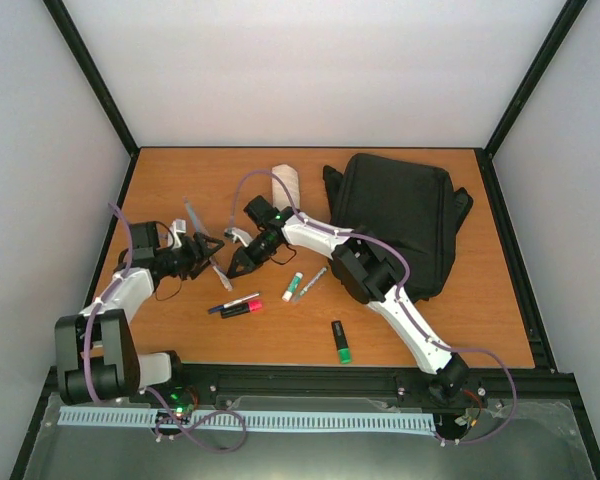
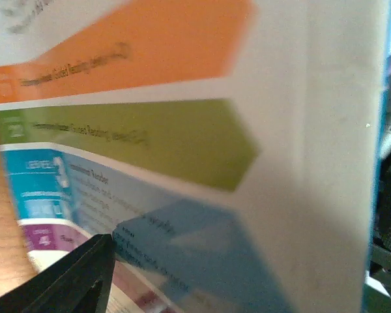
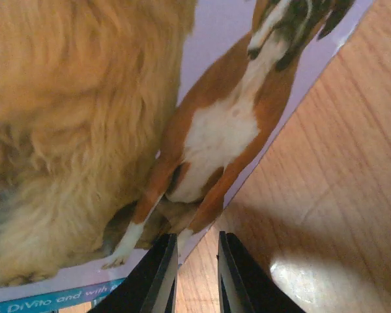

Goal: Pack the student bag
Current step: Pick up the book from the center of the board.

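The student bag (image 1: 395, 215), a black backpack, lies flat at the back right. A thin picture book (image 1: 191, 218) stands on edge between my two grippers at the left. Its back cover (image 2: 182, 130), with orange, green and blue arrows, fills the left wrist view. My left gripper (image 1: 205, 247) is open around the book; one finger (image 2: 85, 280) shows and the book hides the other. The dog cover (image 3: 117, 130) faces my right gripper (image 3: 195, 274). Those jaws stand narrowly apart, with the book's lower corner just between them and bare wood showing in the gap.
A cream pouch (image 1: 288, 183) lies behind the right gripper. On the table (image 1: 460, 320) in front are a pink-and-black marker (image 1: 242, 308), a green-and-white marker (image 1: 292, 287), a silver pen (image 1: 311, 282) and a green-capped highlighter (image 1: 341, 342). Black frame rails border the table.
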Controlling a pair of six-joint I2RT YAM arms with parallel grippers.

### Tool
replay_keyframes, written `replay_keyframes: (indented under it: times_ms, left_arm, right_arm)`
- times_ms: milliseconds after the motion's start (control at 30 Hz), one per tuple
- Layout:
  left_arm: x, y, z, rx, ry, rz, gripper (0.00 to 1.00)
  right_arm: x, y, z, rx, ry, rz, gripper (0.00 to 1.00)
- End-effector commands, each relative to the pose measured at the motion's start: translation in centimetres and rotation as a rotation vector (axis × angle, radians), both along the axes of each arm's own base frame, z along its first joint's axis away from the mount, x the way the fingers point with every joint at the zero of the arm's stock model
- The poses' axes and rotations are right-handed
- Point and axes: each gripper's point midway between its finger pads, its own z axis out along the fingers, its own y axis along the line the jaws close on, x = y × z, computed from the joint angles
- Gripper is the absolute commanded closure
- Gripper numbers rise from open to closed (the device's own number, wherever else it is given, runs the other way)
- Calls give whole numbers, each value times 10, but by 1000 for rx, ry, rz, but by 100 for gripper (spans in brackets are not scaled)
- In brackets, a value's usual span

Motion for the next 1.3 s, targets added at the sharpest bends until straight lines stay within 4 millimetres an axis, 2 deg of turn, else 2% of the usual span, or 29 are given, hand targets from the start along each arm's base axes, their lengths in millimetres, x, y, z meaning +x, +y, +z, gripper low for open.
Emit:
replay_keyframes:
  times_ms: [0,133,267,367,500,600,700,800,900,933,1033,1133,1267]
  left_arm:
    - [-5,-10,12,-7,-25,-54,31]
    - [-13,17,-11,166,119,56,37]
    - [-34,50,-10,327,257,219,40]
    - [-45,55,-2,348,253,259,50]
    - [-50,48,-6,312,248,245,71]
    - [-52,44,-8,291,240,232,82]
    - [-55,49,-3,319,244,253,93]
    - [-53,54,18,348,201,287,98]
    - [-47,54,54,347,106,312,99]
    - [-46,52,65,343,75,313,99]
    - [-41,44,98,312,-29,308,99]
    - [-39,34,120,262,-133,298,99]
    - [-40,15,137,157,-257,267,99]
  right_arm:
    - [-18,-34,-86,-283,-17,-17,79]
    - [-18,-35,-85,-286,-22,-17,79]
    - [-16,-35,-83,-287,-31,-18,78]
    - [-16,-35,-81,-286,-37,-18,78]
    - [-16,-35,-81,-288,-34,-18,77]
    - [-15,-34,-80,-283,-41,-15,76]
    - [-11,-35,-72,-278,-63,-15,76]
    - [-2,-36,-47,-239,-107,-14,72]
    - [3,-34,-3,-165,-230,51,67]
    - [7,-35,20,-131,-277,61,64]
    - [11,-44,67,-54,-316,80,58]
    - [4,-60,110,17,-347,106,54]
    - [-3,-102,150,57,-439,117,51]
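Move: The book is tilted up on edge between the left hand's open fingers, its middle practically level with that hand and about 5 cm below. The pink highlighter lies about 13 cm back from the left hand and 8 cm to its right, the pencil case 15 cm ahead and 19 cm right, both some 10 cm lower. From the right hand, low on the cover side, the book's middle is about 4 cm ahead, 6 cm left and 4 cm higher. The book's spine edge is pinched by the left fingers, which shut almost fully as that hand slides about 5 cm left and 5 cm back and rolls some 25 degrees; it then raises the book by about 10 cm. The right hand stays low beside the cover until the left has its grip, then parts its fingers somewhat and draws off up and to the right, away from the book. ##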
